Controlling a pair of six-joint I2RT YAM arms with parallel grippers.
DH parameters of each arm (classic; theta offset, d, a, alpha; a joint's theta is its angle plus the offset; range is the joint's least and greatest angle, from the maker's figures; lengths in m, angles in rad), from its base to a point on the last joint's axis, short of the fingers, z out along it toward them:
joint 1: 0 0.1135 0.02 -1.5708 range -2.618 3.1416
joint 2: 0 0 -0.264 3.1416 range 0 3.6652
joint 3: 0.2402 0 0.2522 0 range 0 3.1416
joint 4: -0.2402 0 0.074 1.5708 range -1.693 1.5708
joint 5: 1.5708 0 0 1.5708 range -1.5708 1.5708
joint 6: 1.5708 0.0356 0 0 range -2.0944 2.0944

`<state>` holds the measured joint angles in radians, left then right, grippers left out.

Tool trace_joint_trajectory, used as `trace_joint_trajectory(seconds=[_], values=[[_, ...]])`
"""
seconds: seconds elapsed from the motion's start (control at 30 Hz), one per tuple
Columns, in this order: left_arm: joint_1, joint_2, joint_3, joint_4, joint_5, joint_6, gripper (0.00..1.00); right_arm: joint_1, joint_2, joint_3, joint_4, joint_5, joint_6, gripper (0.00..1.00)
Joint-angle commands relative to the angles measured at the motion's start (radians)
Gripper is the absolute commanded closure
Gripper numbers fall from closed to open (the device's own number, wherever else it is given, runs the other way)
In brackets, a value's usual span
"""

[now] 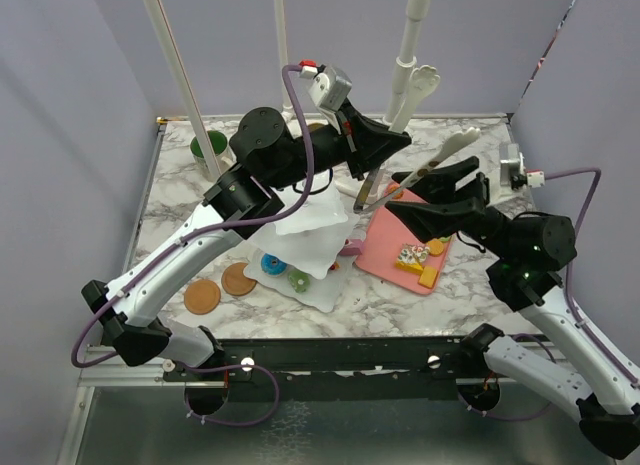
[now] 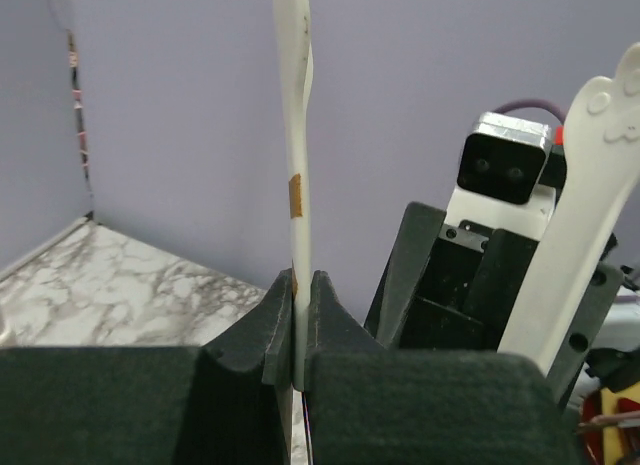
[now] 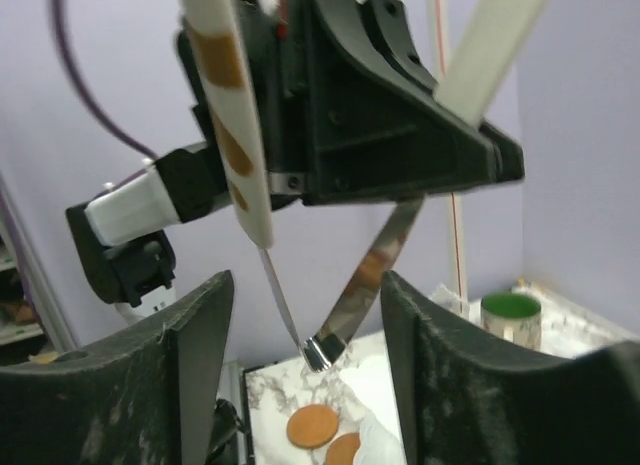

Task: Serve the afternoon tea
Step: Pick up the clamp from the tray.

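My left gripper (image 1: pixel 396 141) is raised over the table's middle, shut on one white handle of the metal tongs (image 1: pixel 366 190). In the left wrist view that handle (image 2: pixel 297 175) stands edge-on between the closed jaws (image 2: pixel 302 285); the other handle (image 2: pixel 592 185) leans at the right. My right gripper (image 1: pixel 418 193) is open, and the tongs' metal hinge end (image 3: pixel 322 351) hangs between its fingers (image 3: pixel 200 365) without touching them. The white stand plates (image 1: pixel 312 235) lie below, with a blue donut (image 1: pixel 271 263) and a green donut (image 1: pixel 299 280). A green-lined mug (image 1: pixel 210 150) stands at the back left.
A pink tray (image 1: pixel 385 240) with small pastries (image 1: pixel 410 255) lies right of the plates. Two brown discs (image 1: pixel 202 296) (image 1: pixel 238 279) rest on the marble at the front left. White poles (image 1: pixel 410 45) rise at the back. Purple walls enclose the table.
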<state>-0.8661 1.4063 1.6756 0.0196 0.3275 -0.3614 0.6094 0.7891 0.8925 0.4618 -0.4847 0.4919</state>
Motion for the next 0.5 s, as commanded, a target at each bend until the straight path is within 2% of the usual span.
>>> trace_joint_trajectory(seconds=[0.0,0.13,0.37,0.43,0.47], values=[[0.0,-0.045,0.01,0.031,0.149,-0.049,0.96,-0.001,-0.04,-0.036,0.212,-0.168,0.072,0.42],[0.0,-0.043,0.006,0.049,0.146,-0.063,0.96,0.0,-0.01,-0.028,0.238,-0.181,0.095,0.55],[0.0,-0.041,0.015,0.051,0.133,-0.072,0.96,0.0,0.093,0.0,0.34,-0.2,0.16,0.62],[0.0,-0.041,0.011,0.052,0.137,-0.076,0.96,0.0,0.114,0.004,0.367,-0.188,0.171,0.67],[0.0,-0.041,0.008,0.053,0.139,-0.077,0.96,0.0,0.123,0.009,0.374,-0.18,0.172,0.72]])
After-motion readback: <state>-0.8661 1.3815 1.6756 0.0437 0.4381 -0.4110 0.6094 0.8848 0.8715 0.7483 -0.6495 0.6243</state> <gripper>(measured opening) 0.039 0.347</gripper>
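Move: The clamp hangs spread in the left fingers. Its metal bend lies roughly 6 cm to the left of the right hand point, level with it fore and aft and about 2 cm lower; from the left hand it is some 5 cm back, 5 cm left and 7 cm below. The clamp's free arm passes some 7 cm above the right hand and 4 cm to its right; the pink tray is about 10 cm ahead, 8 cm right and 40 cm below. The right hand, partly open around the line to the clamp's bend, first swings back about 4 cm while rising some 2 cm, then reverses to go left and forward with a slight dip towards the bend, turning about 10 degrees counter-clockwise as its fingers narrow from roughly two thirds open to a third without shutting. Meanwhile the left hand keeps its pinch on the clamp's other arm and draws back about 3 cm, rising slightly and turning a little clockwise before it steadies. ##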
